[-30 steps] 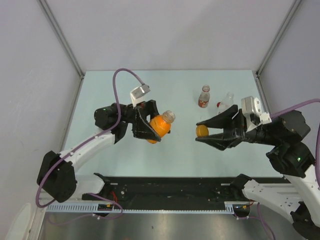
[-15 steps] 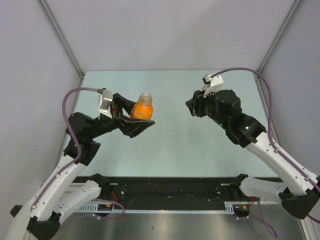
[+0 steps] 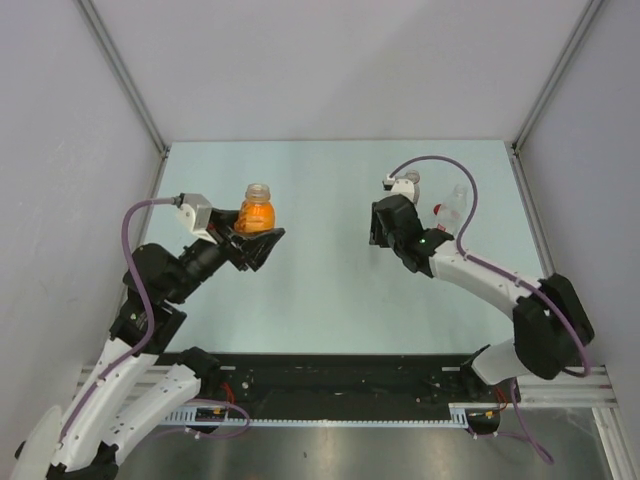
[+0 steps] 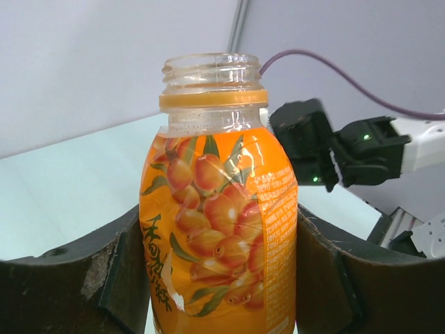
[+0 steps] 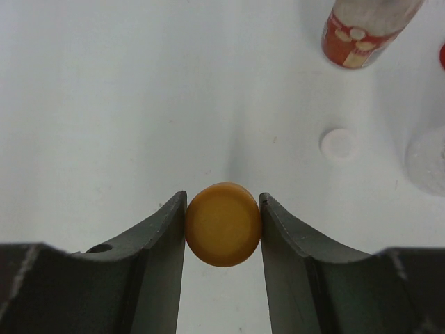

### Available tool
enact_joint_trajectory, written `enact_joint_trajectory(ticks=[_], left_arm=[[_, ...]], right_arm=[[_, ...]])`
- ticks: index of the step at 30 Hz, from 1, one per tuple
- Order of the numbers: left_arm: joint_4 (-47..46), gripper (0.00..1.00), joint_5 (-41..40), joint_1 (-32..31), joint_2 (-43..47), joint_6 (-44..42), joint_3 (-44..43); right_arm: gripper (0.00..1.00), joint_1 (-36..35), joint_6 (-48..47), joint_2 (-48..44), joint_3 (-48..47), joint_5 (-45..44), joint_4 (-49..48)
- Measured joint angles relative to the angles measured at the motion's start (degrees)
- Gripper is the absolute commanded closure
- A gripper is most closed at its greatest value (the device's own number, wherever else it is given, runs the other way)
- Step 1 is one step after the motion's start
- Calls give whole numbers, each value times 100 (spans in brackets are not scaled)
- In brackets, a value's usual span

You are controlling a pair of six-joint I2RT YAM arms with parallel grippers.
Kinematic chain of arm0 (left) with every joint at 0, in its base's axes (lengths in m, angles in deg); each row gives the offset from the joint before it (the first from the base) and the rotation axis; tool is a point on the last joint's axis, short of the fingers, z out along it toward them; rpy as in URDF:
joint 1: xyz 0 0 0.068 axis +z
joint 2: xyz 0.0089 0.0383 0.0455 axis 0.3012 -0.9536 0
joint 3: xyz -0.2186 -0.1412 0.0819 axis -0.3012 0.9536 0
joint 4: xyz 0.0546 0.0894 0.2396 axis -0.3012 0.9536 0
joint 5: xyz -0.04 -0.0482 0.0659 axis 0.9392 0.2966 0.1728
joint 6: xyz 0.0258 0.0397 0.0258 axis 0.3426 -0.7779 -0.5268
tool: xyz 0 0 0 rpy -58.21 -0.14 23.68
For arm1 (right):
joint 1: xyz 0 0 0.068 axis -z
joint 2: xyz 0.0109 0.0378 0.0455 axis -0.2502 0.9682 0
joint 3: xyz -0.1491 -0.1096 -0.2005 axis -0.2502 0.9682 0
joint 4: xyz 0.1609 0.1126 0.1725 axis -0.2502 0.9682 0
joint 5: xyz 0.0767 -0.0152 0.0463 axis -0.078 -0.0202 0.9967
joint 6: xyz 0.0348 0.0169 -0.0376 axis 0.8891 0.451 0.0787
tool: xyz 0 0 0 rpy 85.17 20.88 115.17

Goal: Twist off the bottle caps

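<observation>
My left gripper point(image 3: 257, 234) point(image 4: 219, 229) is shut on the orange-labelled bottle point(image 3: 257, 214) point(image 4: 219, 209) and holds it upright above the left of the table. The bottle's mouth point(image 4: 212, 68) is bare, with an orange ring below it. My right gripper point(image 3: 383, 228) point(image 5: 222, 203) points down over the table and is shut on the orange cap point(image 5: 223, 224), which the top view hides. Just beyond it stand the bottle with a reddish label band point(image 5: 361, 31) and the plain clear bottle point(image 3: 457, 200) point(image 5: 427, 161). A white cap point(image 5: 339, 144) and a red cap point(image 3: 437, 210) lie on the table.
The pale table point(image 3: 320, 290) is enclosed by grey walls with metal posts point(image 3: 120, 75) at the back corners. A black rail point(image 3: 330, 380) runs along the near edge between the arm bases. The right arm's purple cable point(image 3: 440, 165) loops above its wrist.
The grippers have drawn apart. My left arm pulled back left and stood the capless bottle upright. My right arm carried the orange cap toward the far right bottles and turned downward.
</observation>
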Motion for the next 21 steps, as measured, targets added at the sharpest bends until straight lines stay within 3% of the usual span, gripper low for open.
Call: enact_joint_trajectory(ticks=[8, 21], left_arm=[[153, 100, -223, -50, 33, -52, 131], [225, 100, -304, -79, 13, -87, 229]], right_arm=[[100, 48, 317, 1119, 153, 13, -584], [100, 267, 503, 1912, 210, 249, -1198]])
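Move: The right hand holds the orange cap above a bare patch of table, its landing spot roughly 15 cm below and 3 cm ahead. From this hand the white cap lies about 8 cm ahead and 7 cm right on the table; the juice bottle stands some 16 cm ahead and 7 right, the clear bottle about 9 ahead and 16 right. From the left hand that spot is around 17 cm ahead, 20 right and 37 below. Still pinching the orange cap, the right hand sinks about 11 cm towards the bare table on the near left of the white cap, quickly at first and then more slowly, easing a little forward and tipping its fingers some 10 degrees further down. The left hand keeps its grip on the uncapped orange bottle and lowers it about 3 cm. ##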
